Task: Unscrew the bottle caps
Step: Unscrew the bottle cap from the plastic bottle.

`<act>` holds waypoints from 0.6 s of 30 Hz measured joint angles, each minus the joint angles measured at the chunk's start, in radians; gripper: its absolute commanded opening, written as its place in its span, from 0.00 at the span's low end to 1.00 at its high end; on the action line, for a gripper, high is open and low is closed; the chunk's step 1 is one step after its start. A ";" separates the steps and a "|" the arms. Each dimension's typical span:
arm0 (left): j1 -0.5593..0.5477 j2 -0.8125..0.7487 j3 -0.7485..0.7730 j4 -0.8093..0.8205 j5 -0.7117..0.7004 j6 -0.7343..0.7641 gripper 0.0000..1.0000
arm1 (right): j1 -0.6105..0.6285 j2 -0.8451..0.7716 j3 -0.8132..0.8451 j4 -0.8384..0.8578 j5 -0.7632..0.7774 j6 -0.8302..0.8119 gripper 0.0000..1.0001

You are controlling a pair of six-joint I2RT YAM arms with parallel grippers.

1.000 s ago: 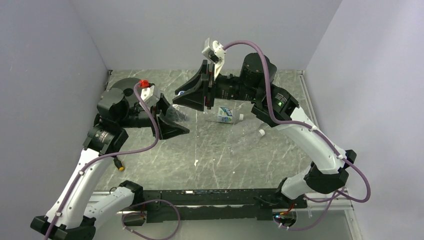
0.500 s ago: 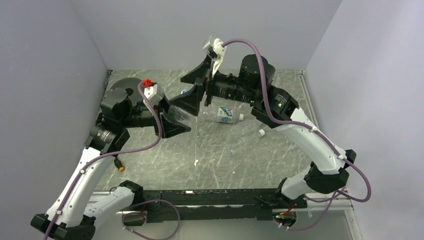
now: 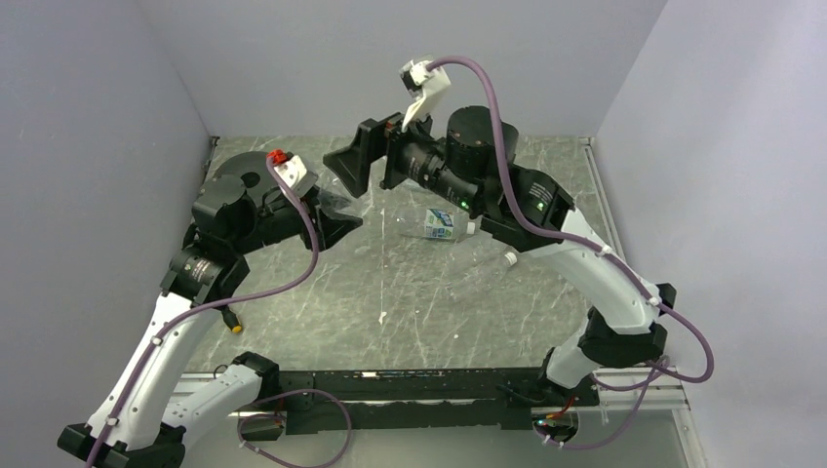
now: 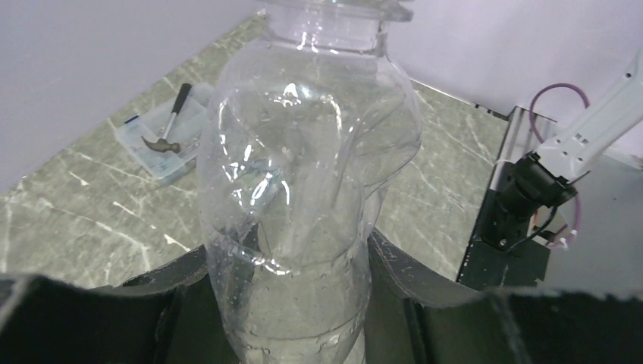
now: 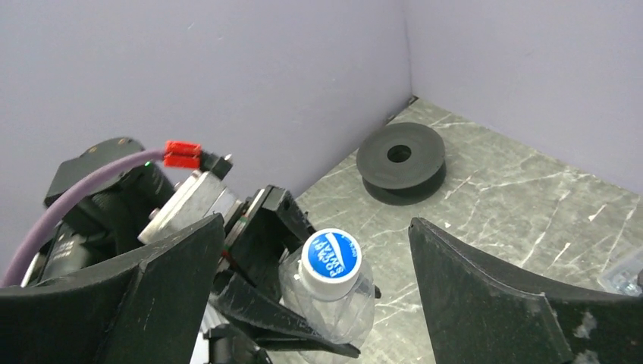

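My left gripper [image 4: 292, 292] is shut on the lower body of a clear bottle [image 4: 303, 174], which it holds off the table, dented where it is squeezed. The bottle's cap [image 5: 330, 258], white with a blue printed top, sits on the neck. My right gripper [image 5: 316, 225] stands wide open around the cap, one finger on each side and neither touching it. From above, the left gripper [image 3: 330, 220] and right gripper [image 3: 359, 174] meet at the held bottle [image 3: 338, 205], back left; its cap is hidden there.
A short bottle with a blue-and-white label [image 3: 442, 224] lies on the marble table [image 3: 419, 312], and another clear bottle [image 3: 483, 275] with a white cap [image 3: 509, 258] lies nearer. A black spool [image 5: 400, 155] stands in the back-left corner. A clear tray [image 4: 163, 140] holds a small hammer.
My right gripper has opened off the cap, turned about its wrist and shifted back. The left gripper has kept its hold and tipped the bottle a little.
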 measured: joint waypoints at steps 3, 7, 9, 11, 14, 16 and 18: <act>0.000 0.000 0.000 -0.003 -0.026 0.009 0.38 | 0.000 0.042 0.050 -0.024 0.040 0.004 0.86; 0.000 0.000 0.000 -0.006 -0.043 0.018 0.38 | 0.000 0.074 0.063 -0.053 0.069 0.011 0.77; 0.000 0.000 0.000 -0.006 -0.048 0.022 0.38 | 0.000 0.086 0.063 -0.061 0.075 0.012 0.69; 0.000 0.000 0.000 -0.006 -0.051 0.025 0.38 | 0.000 0.094 0.063 -0.071 0.076 0.014 0.59; 0.000 0.000 0.000 -0.006 -0.055 0.025 0.38 | 0.000 0.097 0.063 -0.076 0.073 0.020 0.39; 0.000 0.000 0.000 -0.006 -0.056 0.025 0.38 | 0.000 0.096 0.063 -0.072 0.068 0.025 0.28; 0.000 0.000 -0.004 -0.008 -0.056 0.025 0.38 | 0.002 0.092 0.052 -0.062 0.065 0.027 0.22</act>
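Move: The blue-topped cap of the clear bottle held upright in the left gripper is close to the right hand: about 2 cm ahead, 2 cm to its left and 3 cm lower. The bottle's body stands right under the cap, its middle about 12 cm below the hand. The labelled bottle on the table lies some 20 cm ahead, 16 cm to the right and 48 cm below. From the left hand, the cap is roughly 12 cm straight up. Down about 3 cm, with some 2 cm each of forward and left, the right hand brings its wide-open fingers level with the cap, tipping only slightly. It then nearly stops and closes them from both sides to pinch the cap at the fingertips. The left hand keeps its hold on the bottle, easing forward about a centimetre before settling. ##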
